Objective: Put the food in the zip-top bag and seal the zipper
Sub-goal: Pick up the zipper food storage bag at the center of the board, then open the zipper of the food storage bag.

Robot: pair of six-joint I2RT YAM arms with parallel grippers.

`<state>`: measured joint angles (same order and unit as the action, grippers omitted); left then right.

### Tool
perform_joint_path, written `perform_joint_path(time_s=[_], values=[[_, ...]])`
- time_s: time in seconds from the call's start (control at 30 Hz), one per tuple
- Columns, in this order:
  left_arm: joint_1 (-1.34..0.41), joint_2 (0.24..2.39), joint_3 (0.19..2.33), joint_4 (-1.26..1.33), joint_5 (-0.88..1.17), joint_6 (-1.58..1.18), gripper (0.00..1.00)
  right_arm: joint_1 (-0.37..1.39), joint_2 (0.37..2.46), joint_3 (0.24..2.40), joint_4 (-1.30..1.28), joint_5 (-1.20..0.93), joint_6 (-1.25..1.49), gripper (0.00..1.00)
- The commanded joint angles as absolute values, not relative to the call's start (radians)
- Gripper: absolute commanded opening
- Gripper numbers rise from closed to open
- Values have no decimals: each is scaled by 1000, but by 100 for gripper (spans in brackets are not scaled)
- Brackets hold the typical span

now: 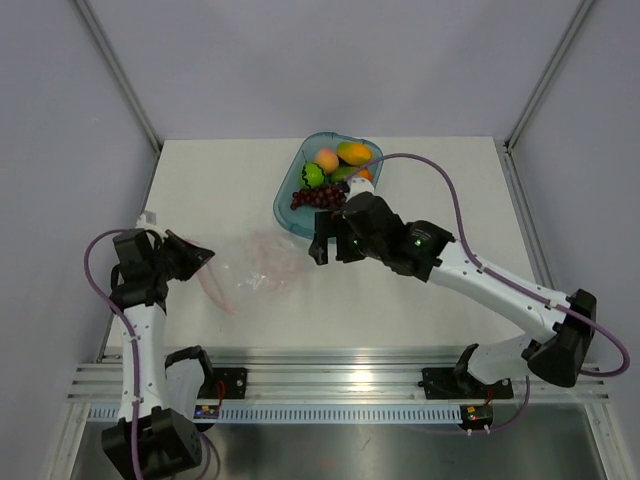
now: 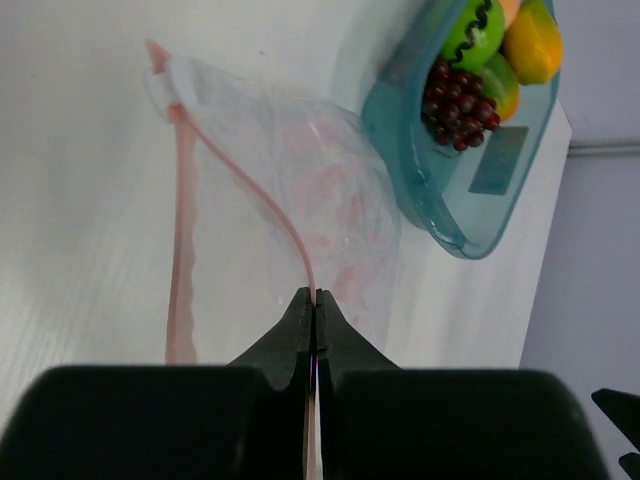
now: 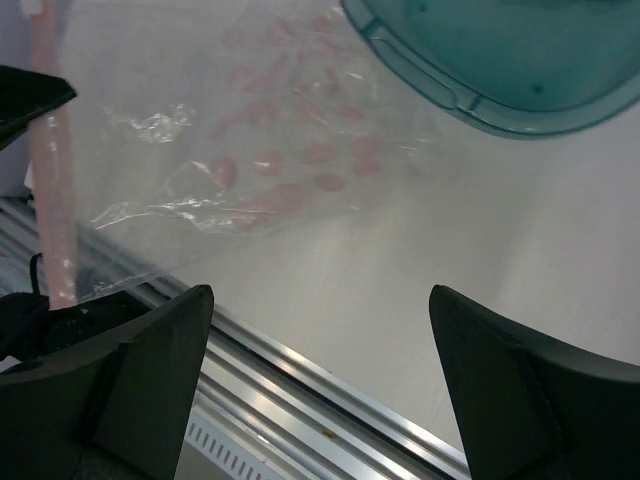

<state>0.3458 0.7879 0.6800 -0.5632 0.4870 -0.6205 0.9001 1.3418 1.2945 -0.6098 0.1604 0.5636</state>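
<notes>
The clear zip-top bag [image 1: 262,262] lies crinkled on the table left of centre, its mouth toward my left arm. My left gripper [image 1: 200,255] is shut on the zipper [image 2: 272,205], pinching one pink strip at the fingertips [image 2: 315,296]; the other lip [image 2: 183,250] lies slack on the table. The food sits in the teal tray [image 1: 288,215]: a peach-pink fruit [image 1: 327,160], a mango [image 1: 353,152], a green round fruit [image 1: 313,175] and a dark grape bunch [image 1: 318,197]. My right gripper [image 1: 325,245] hangs open over the table between bag [image 3: 270,130] and tray [image 3: 470,100], holding nothing.
The aluminium rail [image 1: 330,380] runs along the near table edge, right under the right gripper's view. A white clip [image 2: 165,85] sits at the far end of the zipper. Grey walls close in the table at the back and sides.
</notes>
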Motion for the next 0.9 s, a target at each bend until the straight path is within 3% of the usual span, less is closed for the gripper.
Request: perform_joint_path(time_s=[0.0, 0.23, 0.4, 0.87], values=[[286, 802, 753, -549, 597, -604, 0, 1006, 1431, 1461, -615, 222, 490, 96], [157, 825, 775, -496, 563, -669, 0, 1107, 1632, 1686, -649, 216, 439, 84], [81, 851, 799, -483, 511, -712, 0, 1196, 1747, 1801, -653, 219, 416, 83], [69, 859, 810, -502, 462, -738, 0, 1247, 1922, 1910, -641, 195, 433, 72]])
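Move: The bag hangs from the shut left gripper by its pink zip edge. The zip's near end, the right gripper's aim, lies about 22 cm to the right gripper's left, 10 cm back and some 18 cm below. From the left gripper it is about 11 cm back, 5 cm right and 11 cm lower. The food tray's middle is roughly 20 cm ahead of the right gripper, level sideways and 20 cm below; the grapes are 3 cm nearer. Sweep the right gripper left about 19 cm towards the near end of the bag's pink zip, drawing back some 6 cm; rise slightly at first, then sink, turning counter-clockwise and narrowing the still-open fingers partway. Meanwhile keep the left fingers shut on the zip edge and carry it about 7 cm right to meet the right gripper, lifting a little and turning slightly clockwise. ##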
